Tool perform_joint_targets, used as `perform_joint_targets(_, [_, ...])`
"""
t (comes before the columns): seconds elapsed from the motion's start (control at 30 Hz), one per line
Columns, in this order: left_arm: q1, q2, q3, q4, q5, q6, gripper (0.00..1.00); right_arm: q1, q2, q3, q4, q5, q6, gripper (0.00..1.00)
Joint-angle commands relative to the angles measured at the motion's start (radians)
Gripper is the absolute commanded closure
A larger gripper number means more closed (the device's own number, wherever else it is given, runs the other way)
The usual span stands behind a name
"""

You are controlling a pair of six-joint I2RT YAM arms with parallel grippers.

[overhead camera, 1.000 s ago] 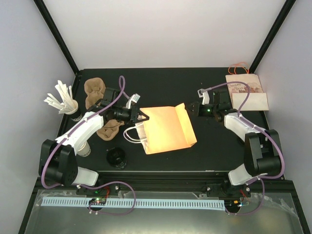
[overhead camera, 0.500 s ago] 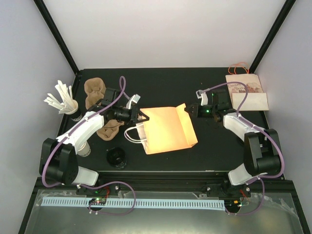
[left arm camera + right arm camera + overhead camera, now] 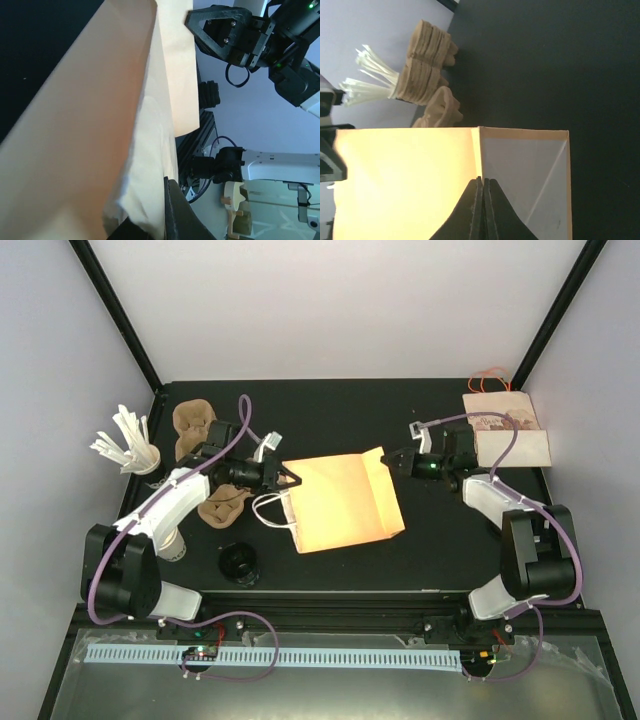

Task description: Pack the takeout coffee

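Observation:
A tan paper bag (image 3: 340,502) is held up between my grippers over the middle of the table, its white handles (image 3: 268,512) at the left end. My left gripper (image 3: 293,478) is shut on the bag's mouth edge; the left wrist view shows paper pinched between the dark fingers (image 3: 182,215). My right gripper (image 3: 388,459) is shut on the folded bottom flap at the bag's far right corner, and the right wrist view shows its closed tips (image 3: 483,181) on the fold of the bag (image 3: 405,180). A black-lidded cup (image 3: 238,562) stands near the front left.
Brown pulp cup carriers (image 3: 195,425) are stacked at the back left, with another carrier (image 3: 225,504) under the left arm. White stirrers in a holder (image 3: 126,445) stand at the far left. A white cup (image 3: 172,544) sits by the left arm. Flat paper bags (image 3: 506,430) lie at the back right.
My left gripper has pulled slightly left, drawing the bag's mouth end with it. My right gripper has shifted slightly up and back, still holding the bottom flap.

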Motion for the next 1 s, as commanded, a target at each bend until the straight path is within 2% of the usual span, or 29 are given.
perform_joint_targets(0.0, [0.044, -0.025, -0.018, -0.003, 0.053, 0.030, 0.98, -0.058, 0.017, -0.037, 0.152, -0.133, 0.113, 0.99])
perform_joint_targets(0.33, [0.084, -0.028, -0.040, 0.034, 0.107, 0.008, 0.98, -0.095, 0.050, -0.074, 0.270, -0.171, 0.199, 0.98])
perform_joint_targets(0.47, [0.068, -0.028, -0.032, 0.063, 0.115, -0.027, 0.98, -0.078, 0.028, -0.067, 0.230, -0.161, 0.159, 0.73])
perform_joint_targets(0.53, [0.051, -0.028, -0.026, 0.090, 0.116, -0.056, 0.98, -0.044, 0.001, -0.060, 0.163, -0.127, 0.105, 0.64])
perform_joint_targets(0.7, [0.038, -0.021, 0.008, 0.076, 0.086, -0.070, 0.98, 0.059, -0.146, -0.082, -0.087, 0.103, -0.056, 0.43])
perform_joint_targets(0.97, [0.039, 0.000, 0.029, 0.050, 0.076, -0.054, 0.98, 0.067, -0.386, -0.214, -0.301, 0.231, -0.141, 0.41])
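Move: The right hand pinches the far end of the paper bag's bottom fold; the fold's middle lies about 6 cm back from that hand, 1 cm to its right and 3 cm lower. The bag's middle is some 8 cm left and 8 cm back. From the left hand, which holds the handle end, the fold's middle is level and 18 cm right, the cup carrier about 17 cm left and level, the black cup 14 cm left and 12 cm back, both well below. Still pinching the bag's bottom fold, the right hand draws about 1.5 cm right, its fingertips tilting up some 10 degrees, while the left hand keeps its grip and eases equally far left before partly returning. The right fingers then open wide and let go; the hand tips back down and travels about 6 cm back along the fold, towards the near corner. ##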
